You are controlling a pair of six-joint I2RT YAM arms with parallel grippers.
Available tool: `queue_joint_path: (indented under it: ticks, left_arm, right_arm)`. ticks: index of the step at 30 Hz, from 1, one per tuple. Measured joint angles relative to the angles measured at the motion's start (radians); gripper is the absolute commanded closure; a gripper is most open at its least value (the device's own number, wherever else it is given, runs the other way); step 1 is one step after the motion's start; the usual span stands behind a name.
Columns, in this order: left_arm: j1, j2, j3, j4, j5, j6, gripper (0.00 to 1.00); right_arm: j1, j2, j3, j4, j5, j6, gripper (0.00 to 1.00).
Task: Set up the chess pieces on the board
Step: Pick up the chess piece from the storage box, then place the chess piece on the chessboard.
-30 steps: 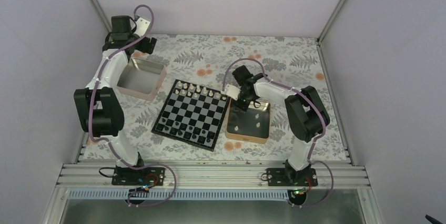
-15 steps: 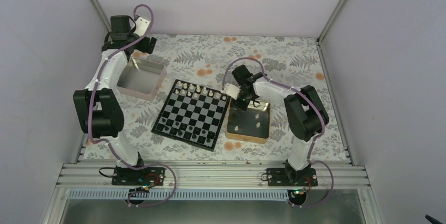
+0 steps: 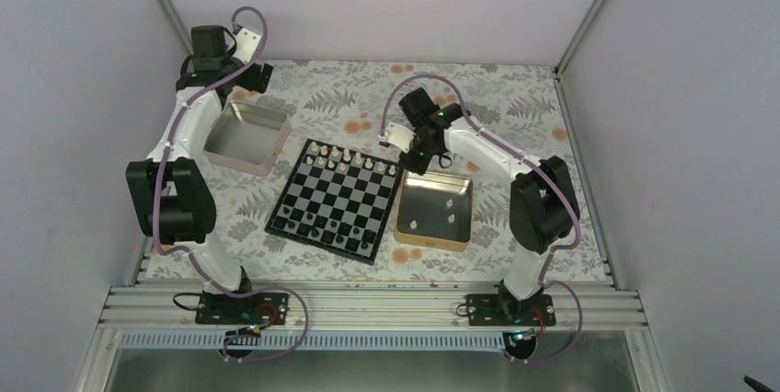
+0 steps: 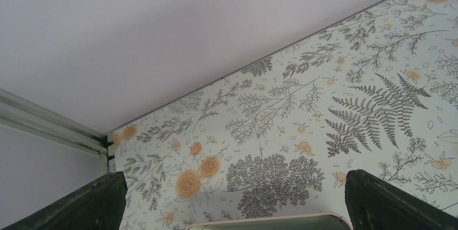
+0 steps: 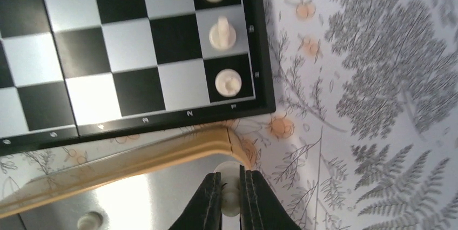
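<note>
The board (image 3: 336, 199) lies mid-table, with white chess pieces (image 3: 349, 160) lined along its far rows. In the right wrist view its corner (image 5: 135, 41) shows three white pieces, one of them (image 5: 222, 33) on a pale square. My right gripper (image 5: 231, 178) is shut on a small white chess piece (image 5: 231, 197), held above the far left corner of the gold tin (image 5: 124, 160). From above, that gripper (image 3: 416, 164) hangs between the board and the tin. My left gripper (image 4: 232, 208) is open and empty, at the table's far left (image 3: 246, 77).
The gold tin (image 3: 430, 243) right of the board holds three loose white pieces (image 3: 415, 224). A pinkish silver tin (image 3: 241, 160) stands left of the board, its rim (image 4: 264, 221) below my left fingers. Dark pieces (image 3: 322, 226) stand on the board's near rows.
My right gripper shut on a white piece inside the gold tin, then rose and moved to the tin's far left corner. The left arm stayed still.
</note>
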Motion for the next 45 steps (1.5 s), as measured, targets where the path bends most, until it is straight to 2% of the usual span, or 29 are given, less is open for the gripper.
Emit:
queue_joint_path:
  ticks: [9,17,45]
  left_arm:
    - [0.000,-0.005,-0.005,0.000,-0.001,0.002,0.00]
    - [0.000,-0.027,-0.017,0.000,-0.002,0.003,0.00]
    - [0.000,-0.035,-0.035,0.014,0.004,0.003,0.00]
  right_arm:
    - [0.108,0.109,0.223,-0.052,-0.004,-0.017,0.95]
    - [0.169,0.257,0.329,-0.055,-0.035,-0.021,0.95]
    - [0.194,0.429,0.429,0.003,-0.091,-0.002,0.95]
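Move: The right hand already holds a white pawn near the storage box's far-left corner. The empty d-file square of the pawn row lies about 14 cm to its left, 3 cm ahead and 8 cm below. The last standing pawn is some 3 cm left of that square; the white queen is 3 cm beyond it. The corner rook stands 4 cm left and 3 cm ahead of the hand. From the left hand the square is roughly 23 cm back and 23 cm right. Leftward in a low arc, some 14 cm in all, the right hand carries the pinched pawn from the box over the board's near-side pawn row: it first rises a little, then sinks about 7 cm from the top of the arc towards the empty square beside the last pawn, easing off low above it. The wrist turns roughly 13 degrees counter-clockwise; the fingers stay closed. ##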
